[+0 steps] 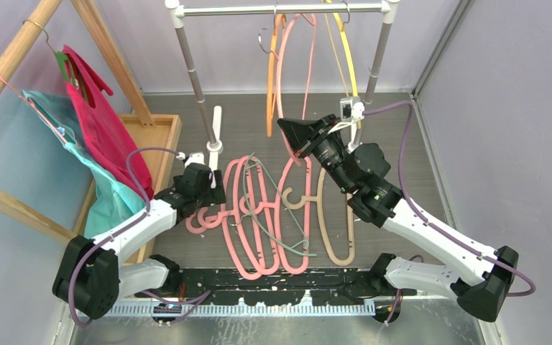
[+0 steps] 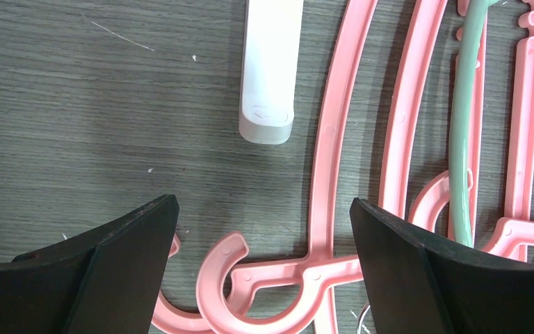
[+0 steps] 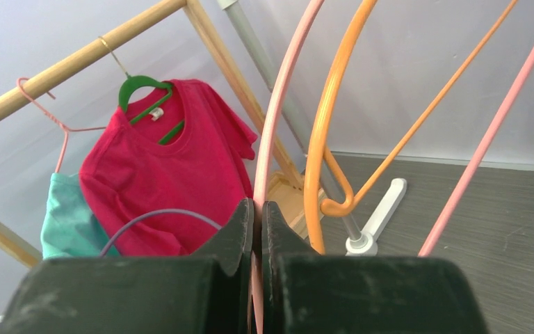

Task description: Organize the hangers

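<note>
Several thick pink hangers (image 1: 244, 215) lie on the table with a grey-green hanger (image 1: 284, 233) across them and a beige hanger (image 1: 334, 223) to their right. My left gripper (image 1: 212, 192) hovers open over their hooks; in the left wrist view a pink hook (image 2: 222, 278) lies between the spread fingers of the left gripper (image 2: 264, 202). An orange hanger (image 1: 270, 93) and a yellow hanger (image 1: 348, 57) hang from the metal rail (image 1: 280, 10). My right gripper (image 3: 258, 205) is shut on a thin pink hanger (image 3: 278, 104), beside the orange hanger (image 3: 320, 139).
A wooden rack at the left carries a red shirt (image 1: 104, 122) on a green hanger and a teal cloth (image 1: 79, 158). A wooden tray (image 1: 159, 136) sits below them. The rail's white foot (image 1: 215, 126) rests on the table just beyond my left gripper.
</note>
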You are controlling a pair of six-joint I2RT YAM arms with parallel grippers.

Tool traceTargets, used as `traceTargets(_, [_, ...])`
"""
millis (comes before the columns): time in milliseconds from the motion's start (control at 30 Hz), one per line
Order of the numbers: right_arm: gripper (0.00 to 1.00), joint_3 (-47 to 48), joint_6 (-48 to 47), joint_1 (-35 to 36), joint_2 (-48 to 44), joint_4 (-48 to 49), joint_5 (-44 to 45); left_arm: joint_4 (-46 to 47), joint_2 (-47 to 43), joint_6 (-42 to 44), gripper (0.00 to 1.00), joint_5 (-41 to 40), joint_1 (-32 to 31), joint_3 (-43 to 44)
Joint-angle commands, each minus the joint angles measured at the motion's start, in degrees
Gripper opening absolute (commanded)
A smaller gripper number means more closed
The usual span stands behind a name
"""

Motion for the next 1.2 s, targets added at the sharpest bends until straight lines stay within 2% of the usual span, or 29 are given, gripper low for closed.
traceTargets(0, [0.01, 4.4, 1.8, -1.0, 0.4, 3.9, -7.0, 2.6, -0.1, 0.8, 0.98, -0.2, -0.2, 0.0])
traceTargets(167, [0.01, 4.2, 2.3, -1.6, 0.9, 4.7, -7.5, 2.8, 0.2, 0.8, 0.98, -0.1, -0.2, -0.1])
traceTargets(767, [0.01, 6.6, 14.4, -16.1, 7.5, 13.5, -19.7, 3.1, 0.9, 0.6, 0.98, -0.2, -0.2, -0.2])
traceTargets(1167, [0.01, 4.9, 16.4, -18.0, 6.4, 16.7, -20.4, 3.4, 2.0, 0.6, 0.98, -0.3, -0.2, -0.1])
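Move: The right hand holds the pink hanger by its near end. The stretch of white rack bar meant for its hook lies about 14 cm ahead, straight in line and roughly 18 cm higher. The orange hanger's middle is some 12 cm ahead, 4 cm left and 8 cm up, while the yellow hanger's is 12 cm ahead, 10 cm right and equally high. From the left hand, that bar stretch is about 13 cm ahead, 23 cm right and 55 cm up. Still pinching the near end of the pink hanger in shut fingers, the right hand edges about a centimetre left with a slight counter-clockwise turn, then carries the hanger forward some 6 cm towards the bar while drifting about 3 cm back to the right, its hook heading for the bar between the orange and yellow hangers. As the forward reach stops, the hand eases up 1 to 2 cm, having rolled its left side up by roughly 10 degrees. ##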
